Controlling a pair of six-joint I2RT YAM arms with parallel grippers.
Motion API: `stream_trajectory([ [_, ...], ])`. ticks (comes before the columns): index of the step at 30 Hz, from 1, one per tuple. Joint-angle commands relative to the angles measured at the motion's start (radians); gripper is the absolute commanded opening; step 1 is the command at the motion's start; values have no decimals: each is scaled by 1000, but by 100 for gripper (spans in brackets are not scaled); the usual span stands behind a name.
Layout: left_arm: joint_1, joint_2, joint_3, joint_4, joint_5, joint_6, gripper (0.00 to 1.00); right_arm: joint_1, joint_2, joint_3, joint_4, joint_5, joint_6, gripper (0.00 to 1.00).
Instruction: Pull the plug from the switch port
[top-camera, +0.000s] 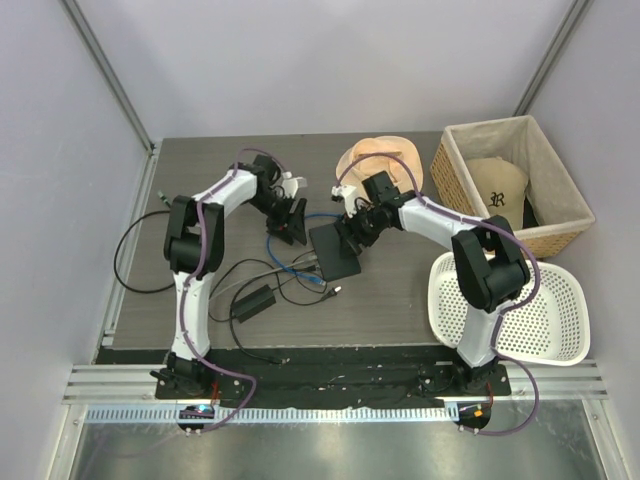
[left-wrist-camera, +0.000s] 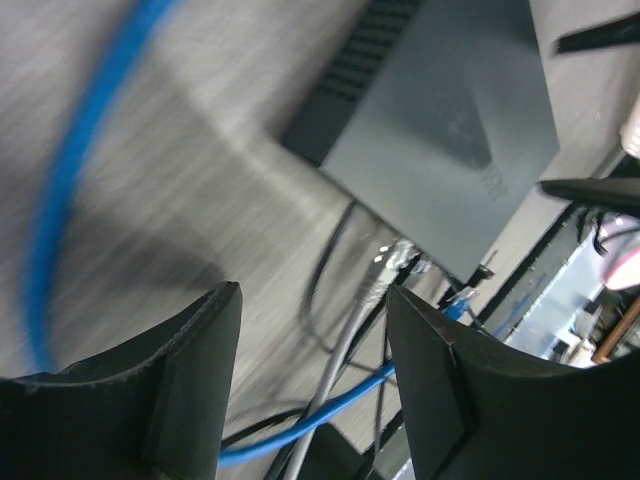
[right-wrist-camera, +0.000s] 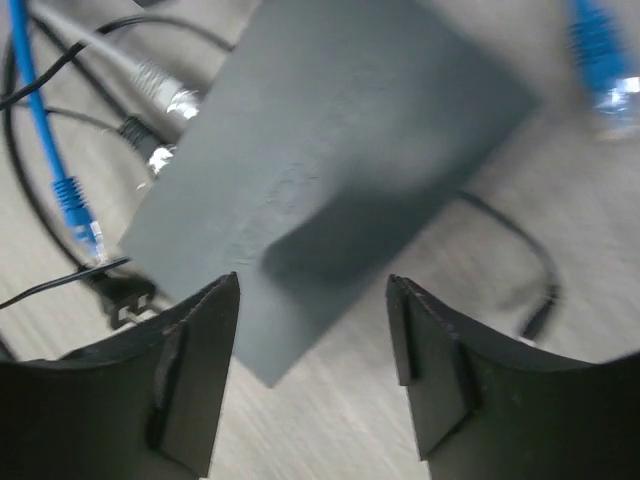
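The black switch box (top-camera: 335, 252) (right-wrist-camera: 330, 150) (left-wrist-camera: 440, 130) lies flat mid-table. A grey cable's silver plug (right-wrist-camera: 168, 95) and a black lead (right-wrist-camera: 140, 140) sit in its port edge; the sockets themselves are hidden. The blue cable's plug (right-wrist-camera: 82, 215) (left-wrist-camera: 455, 305) (top-camera: 319, 283) lies loose on the table, apart from that edge. Another blue plug end (right-wrist-camera: 600, 60) lies blurred past the box's far side. My left gripper (top-camera: 293, 228) (left-wrist-camera: 315, 300) is open above the cables, holding nothing. My right gripper (top-camera: 352, 235) (right-wrist-camera: 313, 283) is open over the box's corner, empty.
A black adapter brick (top-camera: 253, 300) and loops of thin black lead lie near the front left. A tan hat (top-camera: 380, 160) sits behind the arms. A wicker basket (top-camera: 455, 165) with a cap stands at back right, a white plastic basket (top-camera: 520, 300) below it.
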Motion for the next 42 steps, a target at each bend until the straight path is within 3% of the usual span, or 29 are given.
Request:
stream_trajectory([
  [1, -27, -18, -30, 46, 86, -11, 62, 28, 6, 52, -30, -84, -12, 65],
  [6, -51, 30, -27, 31, 105, -19, 57, 42, 56, 73, -46, -60, -23, 54],
  [7, -53, 39, -20, 23, 100, -20, 57, 48, 62, 70, -38, -17, -16, 44],
  [10, -54, 65, 9, 3, 97, -20, 56, 54, 87, 55, -29, 38, 0, 28],
  [13, -54, 71, 9, -2, 91, -26, 54, 56, 92, 58, -29, 34, -5, 23],
  [28, -66, 114, 28, -161, 97, 75, 41, 68, 115, 27, -6, 74, -12, 20],
  [42, -91, 182, 127, -207, 106, 58, 40, 73, 110, 20, 0, 87, -12, 20],
])
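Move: The grey plug, still in the switch's left edge, lies about 6 cm back, 5 cm right and 2 cm below the left hand. The switch's middle is some 3 cm back and 12 cm right of that hand. The black plug sits about 2 cm behind the grey one, slightly to its right. From the right hand, the switch's middle is about 4 cm left, 1 cm back and 3 cm down; the grey plug is roughly 11 cm left, 4 cm back. The right hand's closing fingertips come down onto the switch's top, the hand travelling about 2.5 cm left and 1 cm down, then staying there nearly still. The left hand moves about 5 cm back and 3 cm right, sinking slightly, to bring its fingers astride the grey plug; it tilts some 15 degrees and narrows its fingers without closing, its grip on the plug not visible. ##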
